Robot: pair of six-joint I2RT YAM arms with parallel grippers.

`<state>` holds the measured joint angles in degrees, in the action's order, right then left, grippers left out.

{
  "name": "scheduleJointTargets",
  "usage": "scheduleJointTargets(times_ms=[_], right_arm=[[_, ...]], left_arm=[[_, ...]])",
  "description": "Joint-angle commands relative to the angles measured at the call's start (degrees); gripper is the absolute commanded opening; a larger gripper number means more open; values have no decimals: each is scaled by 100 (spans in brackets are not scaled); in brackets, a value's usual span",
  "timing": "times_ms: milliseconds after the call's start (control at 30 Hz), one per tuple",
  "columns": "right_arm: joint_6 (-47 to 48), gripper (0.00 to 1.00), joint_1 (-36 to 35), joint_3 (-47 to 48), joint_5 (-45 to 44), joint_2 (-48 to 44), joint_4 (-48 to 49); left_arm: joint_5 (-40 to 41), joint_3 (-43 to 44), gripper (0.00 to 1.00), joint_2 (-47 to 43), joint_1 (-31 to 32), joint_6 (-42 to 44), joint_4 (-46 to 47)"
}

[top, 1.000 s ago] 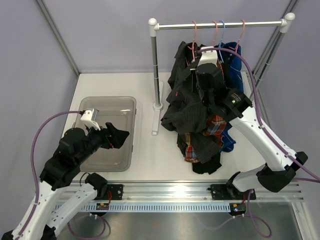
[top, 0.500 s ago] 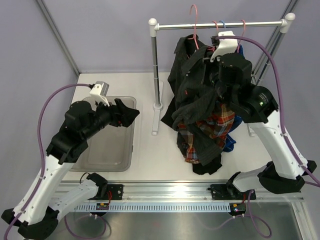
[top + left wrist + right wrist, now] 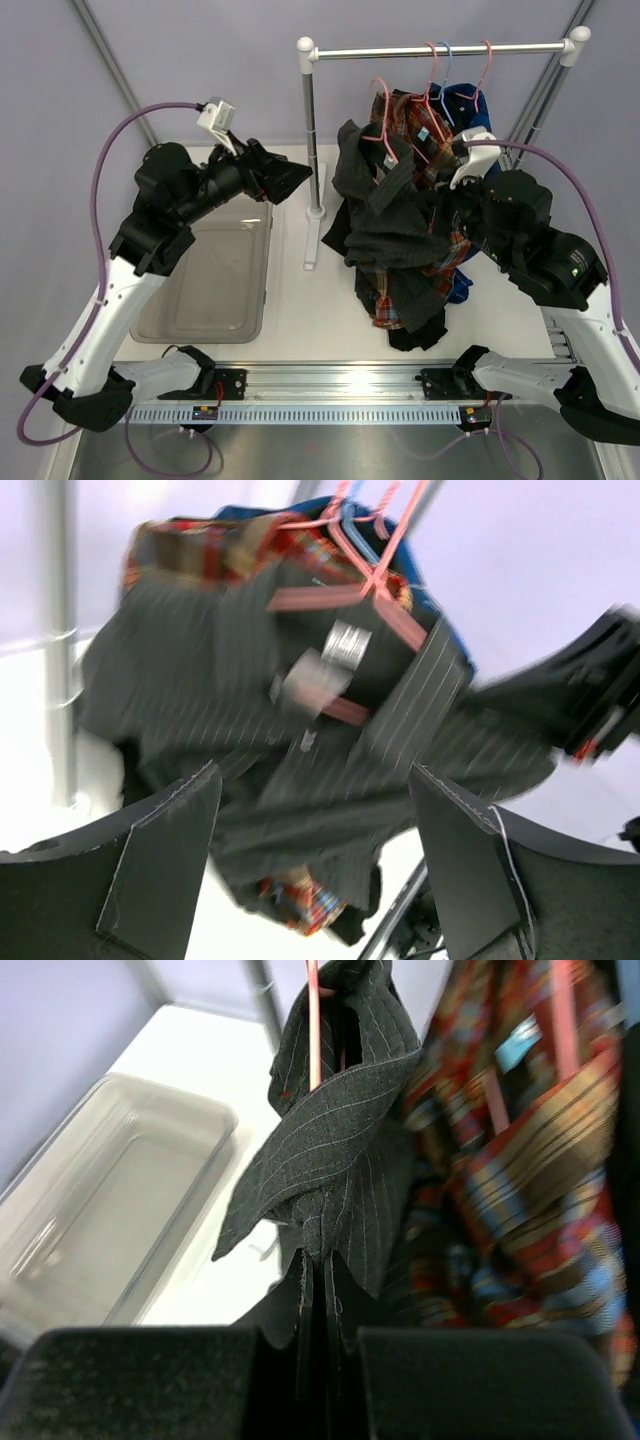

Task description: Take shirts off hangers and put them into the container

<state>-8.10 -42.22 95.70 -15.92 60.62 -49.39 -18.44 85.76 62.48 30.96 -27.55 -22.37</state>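
Note:
The dark pinstriped shirt hangs bunched in front of the rail, still on a pink hanger whose hook sits in front of the bar, off it. My right gripper is shut on a fold of this shirt, with the hanger wire rising above it. The plaid shirt and a blue shirt hang behind on hangers still hooked over the rail. My left gripper is open and in the air, facing the pinstriped shirt from the left. The container lies empty on the left.
The white-and-silver rail stand has its left post and foot between my left gripper and the shirts. The right arm's body shows to the right of the shirts. Grey walls close in the back and sides.
My right gripper lifted the pinstriped shirt's hanger off the rail, then drew it forward. My left arm rose from over the container and swung right toward the shirts.

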Motion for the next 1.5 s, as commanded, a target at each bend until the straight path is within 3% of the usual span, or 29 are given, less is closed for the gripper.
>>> scheduleJointTargets(times_ms=[0, 267, 667, 800, 900, 933, 967, 1000, 1033, 1067, 1100, 1200, 1300, 1400, 1467], right_arm=[[-306, 0, 12, -490, 1081, -391, 183], [-535, 0, 12, -1484, 2031, -577, 640], [-754, 0, 12, -1300, 2603, -639, 729], [-763, 0, 12, -1177, 2717, -639, 711], [-781, 0, 12, -1063, 2805, -639, 632], [-798, 0, 12, -1045, 2814, -657, 623], [-807, 0, 12, -1019, 2814, -674, 614], [-807, 1, 12, -966, 2797, -692, 588], [-790, 17, 20, -931, 2788, -692, 484], [-772, 45, 20, -887, 2779, -692, 396], [-729, 85, 12, -817, 2709, -692, 290], [-676, 100, 12, -947, 2752, -849, -71], [-693, 99, 12, -1334, 2849, -1218, -1], [-606, 99, 12, -1449, 2709, -1412, -184], [-570, 100, 12, -1527, 2717, -1517, -229]], left_arm=[[-459, 319, 79, 405, 330, 55, 716], [253, 398, 79, 897, 964, 733, 840], [736, 249, 78, 1240, 1175, 856, 936], [885, 231, 72, 1398, 1237, 901, 901], [991, 275, 49, 1539, 1263, 901, 822], [991, 292, 14, 1583, 1263, 901, 787], [1035, 423, 0, 1688, 1272, 892, 726], [1261, 477, 0, 1715, 1290, 883, 586], [1333, 677, 0, 1750, 1290, 918, 498], [1456, 819, 0, 1802, 1290, 944, 366], [1779, 968, 0, 1812, 1290, 953, 78], [2255, 2012, 0, 2004, 1290, 1216, -825], [2423, 3345, 0, 2416, 1290, 1419, -1775], [2415, 4113, 0, 2611, 1290, 1507, -2261], [2415, 4160, 0, 2577, 1290, 1516, -2281]])
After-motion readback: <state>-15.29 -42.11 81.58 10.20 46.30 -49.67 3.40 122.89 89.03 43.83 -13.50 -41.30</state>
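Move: The pink hanger carrying the grey striped shirt is already off the rail, about 8 cm ahead and 14 cm right of the open left hand, nearly level. The shirt's body hangs some 16 cm to that hand's right, 10 cm lower and level fore and aft, with the plaid shirt about 12 cm ahead, 22 cm right and 8 cm below. From the right hand, already pinching the grey shirt, the hanger is roughly 12 cm ahead, 8 cm left and 4 cm up. The right hand, still pinching the grey shirt, sinks about 8 cm while drawing back and left to bring the hanger over, then eases up, while the open left hand reaches right and down, then forward, and shuts on the hanger near its hook. The right fingers then open wide and back off the shirt; the left lifts some 9 cm, going forward and left. ##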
